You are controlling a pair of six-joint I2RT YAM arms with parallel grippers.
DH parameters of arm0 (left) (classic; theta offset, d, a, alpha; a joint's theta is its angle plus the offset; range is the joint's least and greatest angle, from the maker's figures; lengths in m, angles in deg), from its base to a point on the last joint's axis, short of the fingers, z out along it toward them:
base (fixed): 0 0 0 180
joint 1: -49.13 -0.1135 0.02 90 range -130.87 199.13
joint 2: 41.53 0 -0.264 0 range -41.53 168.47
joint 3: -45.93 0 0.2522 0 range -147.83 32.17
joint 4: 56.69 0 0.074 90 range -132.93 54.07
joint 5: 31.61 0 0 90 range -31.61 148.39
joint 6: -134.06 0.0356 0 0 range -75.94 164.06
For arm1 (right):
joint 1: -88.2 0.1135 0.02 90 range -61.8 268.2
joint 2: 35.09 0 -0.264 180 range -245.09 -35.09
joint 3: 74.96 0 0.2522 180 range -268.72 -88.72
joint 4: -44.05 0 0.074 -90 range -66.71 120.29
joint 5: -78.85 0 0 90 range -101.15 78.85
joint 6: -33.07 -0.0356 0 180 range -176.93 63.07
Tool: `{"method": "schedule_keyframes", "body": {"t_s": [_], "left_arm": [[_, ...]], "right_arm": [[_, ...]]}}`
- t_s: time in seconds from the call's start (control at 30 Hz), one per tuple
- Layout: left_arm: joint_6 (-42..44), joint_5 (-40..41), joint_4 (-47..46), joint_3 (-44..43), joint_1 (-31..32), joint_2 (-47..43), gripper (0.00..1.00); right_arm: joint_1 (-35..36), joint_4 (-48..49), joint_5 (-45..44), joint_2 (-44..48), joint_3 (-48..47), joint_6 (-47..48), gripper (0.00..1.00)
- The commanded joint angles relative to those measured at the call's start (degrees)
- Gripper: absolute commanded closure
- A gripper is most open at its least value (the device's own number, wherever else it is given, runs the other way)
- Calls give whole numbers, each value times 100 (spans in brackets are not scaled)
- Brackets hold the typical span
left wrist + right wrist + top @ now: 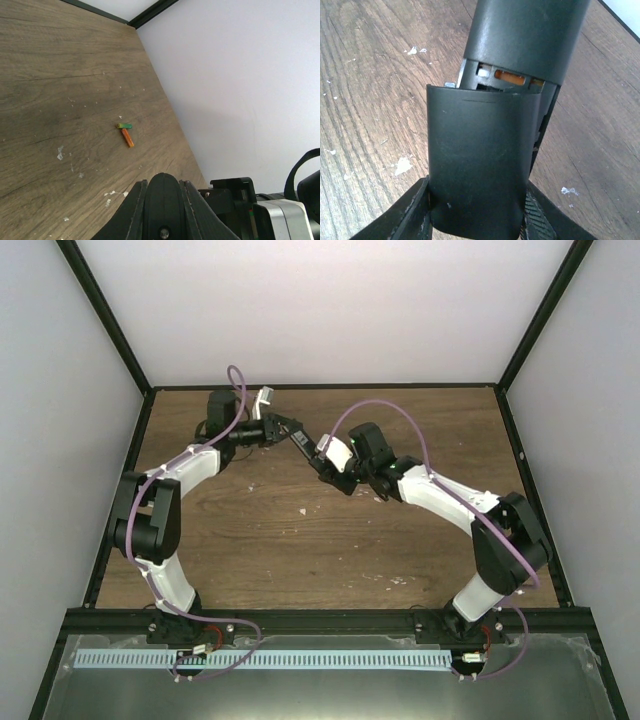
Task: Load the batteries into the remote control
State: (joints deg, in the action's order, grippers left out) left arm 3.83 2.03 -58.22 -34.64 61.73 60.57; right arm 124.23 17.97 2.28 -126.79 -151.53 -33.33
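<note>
The remote control (299,439) hangs above the back of the table between both grippers. My left gripper (277,428) is shut on one rounded end of the remote control (162,200), with its jaws tight against both sides. In the right wrist view, my right gripper (476,186) is around a black cover piece (477,165) lying over the back of the remote control (520,35). An orange battery (509,76) shows in the gap above the cover. Another orange battery and a green one lie loose on the wood near the back wall.
The wooden table (300,540) is flecked with pale chips (402,165). A black frame rail (320,387) and white walls close the back and sides. Both arms arch in from the near edge, the right arm (450,500) across the middle right.
</note>
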Motion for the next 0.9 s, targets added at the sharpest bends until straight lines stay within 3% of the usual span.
{"method": "schedule_keyframes", "body": {"t_s": [0.0,0.37,0.87], "left_arm": [[-6,441,-373,-304,-260,82,100],[44,527,-263,-313,-405,73,100],[237,543,7,-99,-1190,-511,100]], "right_arm": [[18,-641,-12,-167,239,277,62],[18,-595,-311,-216,337,329,62],[-430,-874,-899,-331,312,-53,64]]}}
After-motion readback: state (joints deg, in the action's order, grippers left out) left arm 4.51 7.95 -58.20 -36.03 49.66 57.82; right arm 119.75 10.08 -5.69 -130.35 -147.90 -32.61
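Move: The battery cover, already slid part-way off the remote, sits between the right fingers; the remote's middle is some 4 cm ahead, 4 cm left and 3 cm above that hand. The two batteries lie on the table about 9 cm ahead, 19 cm right and 14 cm below it. The left hand holds the remote's far end; from it the cover is roughly 8 cm back, 6 cm right and 7 cm down. The remote, still gripped in the left hand, is drawn off to the left and somewhat forward, about 11 cm in all, turning nearly 20 degrees counter-clockwise. The right hand parts from it, first sinking some 5 cm and easing back, then going right over the table on the batteries' side and a little lower, its left side dipping and its fingers barely changing their gap as their hold on the cover ends. ##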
